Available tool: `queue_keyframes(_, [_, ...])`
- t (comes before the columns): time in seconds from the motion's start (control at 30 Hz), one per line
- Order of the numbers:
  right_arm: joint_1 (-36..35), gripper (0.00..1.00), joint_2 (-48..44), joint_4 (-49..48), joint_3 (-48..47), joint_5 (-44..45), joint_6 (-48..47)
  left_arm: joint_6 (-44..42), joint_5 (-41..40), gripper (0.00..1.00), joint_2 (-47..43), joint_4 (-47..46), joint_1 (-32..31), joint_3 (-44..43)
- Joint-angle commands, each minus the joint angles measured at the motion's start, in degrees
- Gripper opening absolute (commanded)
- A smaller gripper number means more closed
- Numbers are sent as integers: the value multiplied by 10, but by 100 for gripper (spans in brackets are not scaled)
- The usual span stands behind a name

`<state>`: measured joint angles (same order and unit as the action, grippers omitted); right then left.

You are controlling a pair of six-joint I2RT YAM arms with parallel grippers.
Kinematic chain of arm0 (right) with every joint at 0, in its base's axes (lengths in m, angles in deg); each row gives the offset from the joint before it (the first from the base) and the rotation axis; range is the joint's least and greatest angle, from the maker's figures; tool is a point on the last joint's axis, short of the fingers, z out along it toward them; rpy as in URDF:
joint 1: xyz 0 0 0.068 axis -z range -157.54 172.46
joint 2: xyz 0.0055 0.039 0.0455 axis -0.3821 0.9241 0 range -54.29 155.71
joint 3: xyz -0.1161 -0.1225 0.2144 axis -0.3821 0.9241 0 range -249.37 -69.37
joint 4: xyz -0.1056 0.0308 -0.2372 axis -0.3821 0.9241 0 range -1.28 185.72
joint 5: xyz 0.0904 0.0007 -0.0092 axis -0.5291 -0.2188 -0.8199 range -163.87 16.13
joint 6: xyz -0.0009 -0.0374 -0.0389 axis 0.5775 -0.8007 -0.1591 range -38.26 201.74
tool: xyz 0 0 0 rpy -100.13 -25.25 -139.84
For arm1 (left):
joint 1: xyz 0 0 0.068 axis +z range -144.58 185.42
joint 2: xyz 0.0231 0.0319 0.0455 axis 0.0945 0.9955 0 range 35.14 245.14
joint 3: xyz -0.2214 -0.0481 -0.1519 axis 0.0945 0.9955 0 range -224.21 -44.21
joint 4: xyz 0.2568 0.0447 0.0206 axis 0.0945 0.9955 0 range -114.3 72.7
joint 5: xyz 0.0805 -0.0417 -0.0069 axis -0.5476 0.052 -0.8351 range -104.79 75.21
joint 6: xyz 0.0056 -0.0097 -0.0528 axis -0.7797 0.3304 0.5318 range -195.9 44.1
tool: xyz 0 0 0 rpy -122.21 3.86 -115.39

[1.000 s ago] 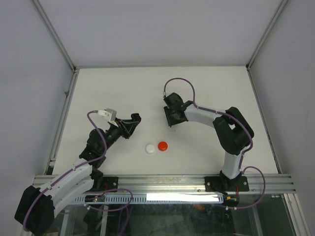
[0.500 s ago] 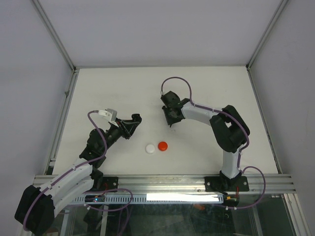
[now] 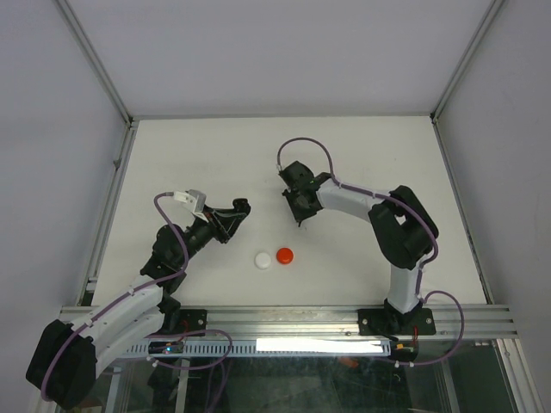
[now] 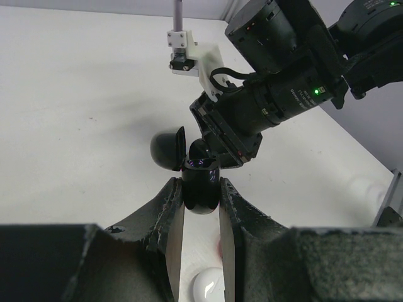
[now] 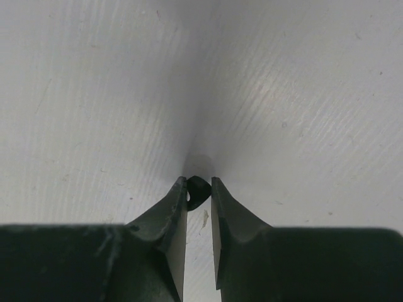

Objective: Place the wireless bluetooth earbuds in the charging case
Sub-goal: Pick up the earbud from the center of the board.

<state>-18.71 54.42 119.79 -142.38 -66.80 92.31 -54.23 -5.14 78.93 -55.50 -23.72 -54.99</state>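
In the left wrist view my left gripper (image 4: 201, 181) is shut on a small black charging case (image 4: 200, 196), whose lid (image 4: 169, 149) hangs open to the left. The case is held off the table. In the top view this gripper (image 3: 234, 209) sits left of centre. The right gripper (image 5: 199, 186) points down at the white table (image 5: 302, 94), its jaws closed on a tiny black earbud (image 5: 198, 191) that lies at the fingertips. Seen from above, the right gripper (image 3: 299, 218) is a short way right of the left one.
A white round case (image 3: 263, 260) and a red round case (image 3: 285, 255) lie side by side on the table in front of both grippers. The white one (image 4: 208, 286) also shows under the left fingers. The right arm's wrist (image 4: 283, 94) fills the space just beyond the held case.
The right gripper's jaws have closed onto the black earbud, and its wrist has shifted slightly left. The left gripper keeps its hold on the case and has barely moved.
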Motion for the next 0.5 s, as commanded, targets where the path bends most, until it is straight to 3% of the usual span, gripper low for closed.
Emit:
queue_keyframes(0.0, [-9,16,-81,2,-1,-5,-30,-11,43,0,4,-72,4,0])
queue_keyframes(0.2, [-18,14,-190,-31,20,-7,-65,-15,87,0,18,-140,4,12])
queue_keyframes(0.47, [-80,12,-315,-76,30,17,-107,-47,148,0,21,-183,4,4])
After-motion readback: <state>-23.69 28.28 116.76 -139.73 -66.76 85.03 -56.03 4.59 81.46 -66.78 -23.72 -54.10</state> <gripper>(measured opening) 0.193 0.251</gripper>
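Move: The open black case, held in the left gripper, is about 13 cm to the left of the right hand, roughly 4 cm nearer the base and some 14 cm higher. The red case lies on the board about 10 cm back from the right hand and 4 cm to its left, the white case 11 cm back and 9 cm left. From the left hand, the earbud sits about 5 cm ahead, 14 cm right and 15 cm below. Keeping the black earbud pinched between its fingertips, the right hand lifts it off the board and climbs quickly, about 17 cm, drifting slightly left towards the case, while the wrist swings the downward fingers some 30 degrees outwards and left. The left hand keeps its grip on the case, easing up, right and a little back a few centimetres as it turns about 10 degrees clockwise and tips upward. ##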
